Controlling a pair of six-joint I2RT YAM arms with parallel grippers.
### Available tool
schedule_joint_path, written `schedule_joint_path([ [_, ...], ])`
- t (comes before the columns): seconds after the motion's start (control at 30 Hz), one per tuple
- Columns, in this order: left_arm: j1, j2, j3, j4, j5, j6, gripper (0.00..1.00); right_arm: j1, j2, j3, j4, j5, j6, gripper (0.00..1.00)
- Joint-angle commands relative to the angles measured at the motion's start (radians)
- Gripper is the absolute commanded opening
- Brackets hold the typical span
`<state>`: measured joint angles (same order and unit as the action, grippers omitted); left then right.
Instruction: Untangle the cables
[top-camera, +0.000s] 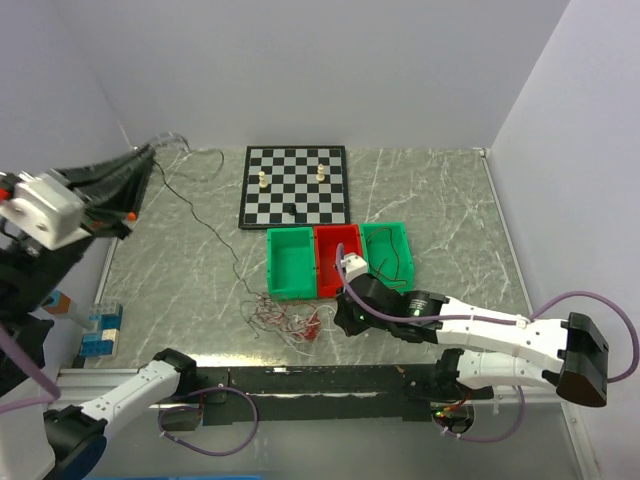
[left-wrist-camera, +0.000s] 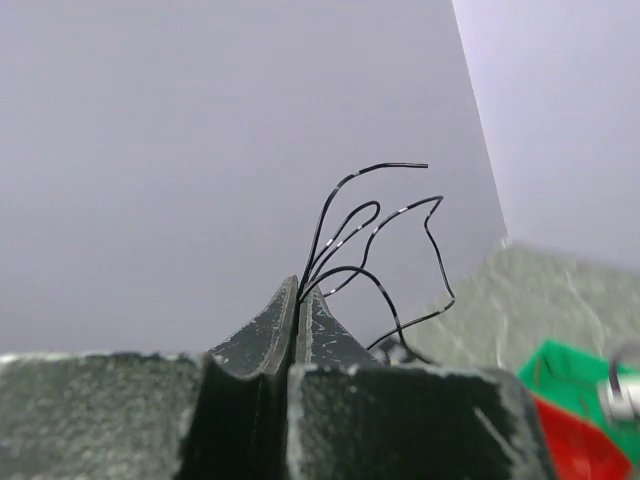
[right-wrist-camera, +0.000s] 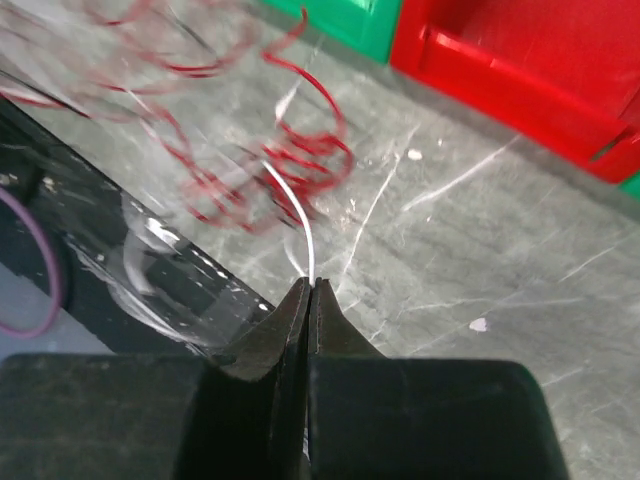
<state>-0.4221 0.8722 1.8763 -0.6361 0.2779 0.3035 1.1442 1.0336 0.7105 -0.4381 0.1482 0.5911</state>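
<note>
A tangle of thin red, black and white cables lies on the marble table in front of the bins. A black cable runs taut from it up to the far left. My left gripper is raised at the far left, shut on the black cable's loops. My right gripper is low at the tangle's right edge, shut on a white cable; red curls lie just beyond its tips.
Two green bins flank a red bin right behind the tangle. A chessboard with a few pieces lies farther back. Blue blocks sit at the left. The table's front edge is close to the tangle.
</note>
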Motion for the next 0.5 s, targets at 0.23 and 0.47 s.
schedule_joint_path([
  [0.23, 0.003, 0.083, 0.084, 0.248, 0.046, -0.144, 0.03, 0.032, 0.016, 0.038, -0.013, 0.079, 0.006, 0.05],
  [0.47, 0.003, 0.056, 0.018, 0.253, 0.043, -0.118, 0.03, 0.034, -0.061, 0.191, 0.151, 0.041, -0.16, 0.6],
])
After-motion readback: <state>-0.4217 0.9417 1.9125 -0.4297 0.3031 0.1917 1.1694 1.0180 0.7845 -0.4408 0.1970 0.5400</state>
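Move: The tangle of cables lies on the table about 11 cm to the left of the right hand and 3 cm farther out, some 9 cm below it; that hand pinches a white cable running into it. The red bin is roughly 16 cm straight ahead of the right hand, with the left green bin 9 cm to its left. From the raised left hand, the tangle is about 10 cm to the right, nearly level forward and some 58 cm down. The white cable is let go by the right hand, which sinks about 2 cm towards the table beside the tangle, opens its fingers roughly halfway and rises about 5 cm again. The black cable, still pinched in the shut left fingers, is lifted another 5 cm, the fingers tipping up some 10 degrees, and then held high. ##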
